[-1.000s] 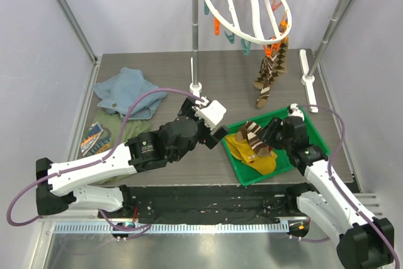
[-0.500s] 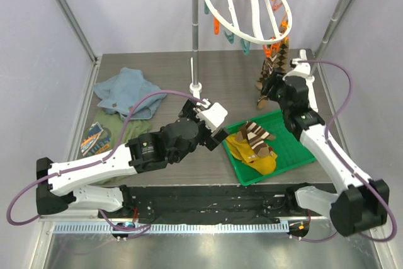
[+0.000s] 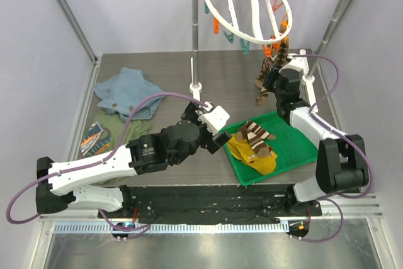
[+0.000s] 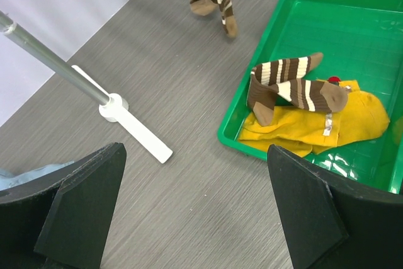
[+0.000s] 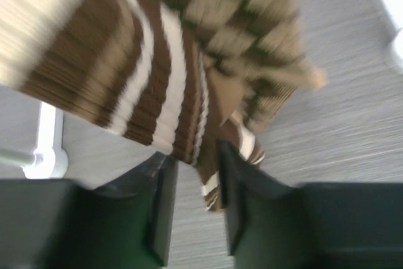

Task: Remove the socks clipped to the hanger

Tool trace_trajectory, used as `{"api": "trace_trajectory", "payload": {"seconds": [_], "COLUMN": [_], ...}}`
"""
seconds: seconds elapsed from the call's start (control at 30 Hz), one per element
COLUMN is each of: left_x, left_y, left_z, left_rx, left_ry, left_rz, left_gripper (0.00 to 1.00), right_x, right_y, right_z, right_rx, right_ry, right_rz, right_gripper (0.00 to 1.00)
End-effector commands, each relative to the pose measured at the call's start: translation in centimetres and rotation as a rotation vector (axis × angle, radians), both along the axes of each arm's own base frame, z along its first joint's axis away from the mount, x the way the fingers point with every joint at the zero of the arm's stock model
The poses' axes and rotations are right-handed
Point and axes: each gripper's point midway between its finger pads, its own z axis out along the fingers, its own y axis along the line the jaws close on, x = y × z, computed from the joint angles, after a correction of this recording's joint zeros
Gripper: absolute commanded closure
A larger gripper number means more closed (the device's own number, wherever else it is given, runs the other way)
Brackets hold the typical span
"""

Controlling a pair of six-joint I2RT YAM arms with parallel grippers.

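The white ring hanger (image 3: pixel 247 11) hangs from the rail at the top, with orange and teal clips. Brown-and-tan diamond-patterned socks (image 3: pixel 267 79) dangle from its right side. My right gripper (image 3: pixel 275 82) is raised against them. In the right wrist view the jaws (image 5: pixel 196 200) stand partly apart, and the socks' lower end (image 5: pixel 211 155) hangs between the fingers, with grey table showing beside the left finger (image 5: pixel 160 212). Striped socks (image 3: pixel 255 133) and mustard socks (image 3: pixel 249 152) lie in the green tray (image 3: pixel 303 149). My left gripper (image 3: pixel 218 128) hovers wide open over bare table left of the tray (image 4: pixel 296 23).
The grey rail stand's pole (image 3: pixel 196 42) and white foot (image 4: pixel 135 133) are behind my left gripper. Its right foot (image 3: pixel 306 67) lies by my right arm. A blue cloth (image 3: pixel 126 92), an olive-green cloth (image 3: pixel 116 127) and a small packet (image 3: pixel 94 138) lie at the left.
My right arm lifted from the tray and swung back up to the hanging diamond-patterned socks, its jaws widening, then narrowing around them. The left arm barely moved.
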Motion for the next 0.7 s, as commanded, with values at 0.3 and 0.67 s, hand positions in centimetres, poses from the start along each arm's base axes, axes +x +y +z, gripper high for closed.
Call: {"api": "trace_trajectory", "payload": {"seconds": [0.3, 0.67], "left_x": [0.1, 0.9], "left_y": [-0.1, -1.6], "left_z": [1.8, -0.4], "left_rx": [-0.065, -0.031], "left_ry": [-0.037, 0.023], "left_rz": [0.004, 0.041], "left_gripper": [0.00, 0.00], "right_x": [-1.5, -9.9], "right_y": [3.7, 8.9], "right_z": [5.4, 9.1], "right_rx": [0.104, 0.271], "right_ry": [-0.073, -0.078], "right_rz": [0.192, 0.459], "right_gripper": [0.99, 0.99]}}
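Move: The striped sock hangs right at my right hand, its lower end already between the half-open fingers and its middle roughly 2 cm ahead, 2 cm left and 5 cm up. The argyle sock hangs beside it, about 5 cm ahead, 2 cm right and 6 cm up; the orange clip is about 3 cm ahead, 2 cm left and 15 cm up. From my left hand the striped sock is some 26 cm ahead, 22 cm right and 5 cm lower. I dip my right hand about 4 cm as I shut the fingers, pinching the striped sock near its toe end. Then I keep the pinch and sweep up roughly 13 cm, back towards myself and to my left, away from the argyle sock, turning the hand some 20 degrees counter-clockwise with its left side rising a little. ##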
